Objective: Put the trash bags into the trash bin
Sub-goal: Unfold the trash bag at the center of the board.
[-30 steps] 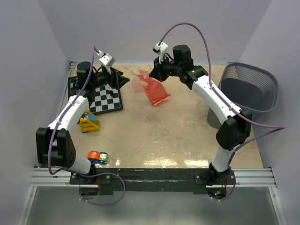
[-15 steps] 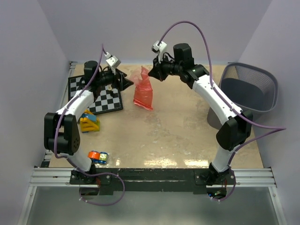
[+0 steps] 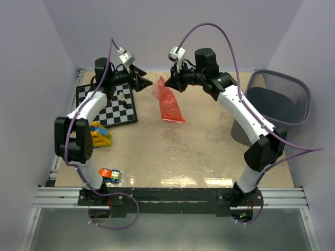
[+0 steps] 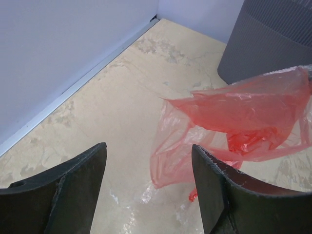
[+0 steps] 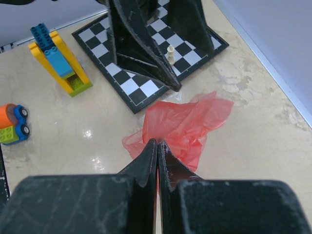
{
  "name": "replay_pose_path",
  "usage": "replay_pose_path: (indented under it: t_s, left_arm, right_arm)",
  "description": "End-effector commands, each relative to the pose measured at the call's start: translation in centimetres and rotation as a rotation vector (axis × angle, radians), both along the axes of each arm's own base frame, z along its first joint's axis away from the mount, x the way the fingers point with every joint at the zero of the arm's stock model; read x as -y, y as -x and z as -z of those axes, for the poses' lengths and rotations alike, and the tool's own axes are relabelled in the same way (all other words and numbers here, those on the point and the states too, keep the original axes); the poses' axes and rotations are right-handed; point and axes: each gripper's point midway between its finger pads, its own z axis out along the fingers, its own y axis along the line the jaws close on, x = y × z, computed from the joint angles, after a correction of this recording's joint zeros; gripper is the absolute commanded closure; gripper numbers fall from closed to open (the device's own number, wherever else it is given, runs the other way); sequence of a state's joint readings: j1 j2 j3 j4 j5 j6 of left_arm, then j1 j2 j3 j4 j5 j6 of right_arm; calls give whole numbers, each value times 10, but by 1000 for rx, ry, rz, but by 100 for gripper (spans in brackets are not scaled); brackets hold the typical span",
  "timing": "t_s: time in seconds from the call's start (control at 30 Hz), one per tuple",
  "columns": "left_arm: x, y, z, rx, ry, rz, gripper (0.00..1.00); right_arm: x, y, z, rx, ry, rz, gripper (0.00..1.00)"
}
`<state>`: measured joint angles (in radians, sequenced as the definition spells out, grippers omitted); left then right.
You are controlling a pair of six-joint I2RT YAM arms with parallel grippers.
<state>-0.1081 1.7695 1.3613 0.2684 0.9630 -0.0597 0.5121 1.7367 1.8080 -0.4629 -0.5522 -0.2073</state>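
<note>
A crinkly red trash bag (image 3: 168, 103) hangs from my right gripper (image 3: 165, 83), which is shut on the bag's top edge at the back middle of the table. In the right wrist view the fingertips (image 5: 157, 143) are pressed together on the bag (image 5: 187, 122). My left gripper (image 3: 148, 82) hovers just left of the bag, open, with nothing between its fingers (image 4: 73, 185). The bag (image 4: 243, 114) shows ahead and to the right of the left gripper (image 4: 148, 146). The mesh trash bin (image 3: 277, 99) stands at the table's right edge, also seen as the bin (image 4: 273, 44).
A chessboard (image 3: 115, 107) with a white chess piece (image 3: 121, 96) lies at the back left. A yellow brick tower (image 3: 99, 135) and a small toy car (image 3: 109, 175) sit along the left side. Walls close off the back and both sides.
My left gripper has swung right toward the bag and opened wider. The bag, spread out a second ago, now hangs narrow from my right gripper.
</note>
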Motion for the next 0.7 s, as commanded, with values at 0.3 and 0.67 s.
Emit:
replay_pose_path:
  t_s: [0.3, 0.67]
  left_arm:
    - [54, -1, 5, 48, -9, 291, 27]
    - [60, 10, 7, 4, 18, 411, 90]
  right_arm:
    - [0, 18, -39, 95, -24, -78, 100]
    - [7, 10, -32, 93, 5, -29, 100]
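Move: The trash bag's loose rim lies about 6 cm to the right of the left hand, straight ahead of neither side, and some 3 cm lower. The closed right fingertips that hold the bag are roughly 12 cm to the left hand's right, 2 cm back and 2 cm higher, and the chessboard is 19 cm to its left, 2 cm farther out and 25 cm below. From the right hand the loose rim is about 6 cm left, 2 cm ahead and 5 cm lower. Rightward and a little down, about 6 cm across and 3 cm lower, the left hand brings its open fingers around the loose rim of the trash bag, wrist swinging some 20 degrees clockwise. Slowing at the end, the fingers close most of the way and pinch the film, while the right hand keeps its shut grip, easing back about 1 cm. ##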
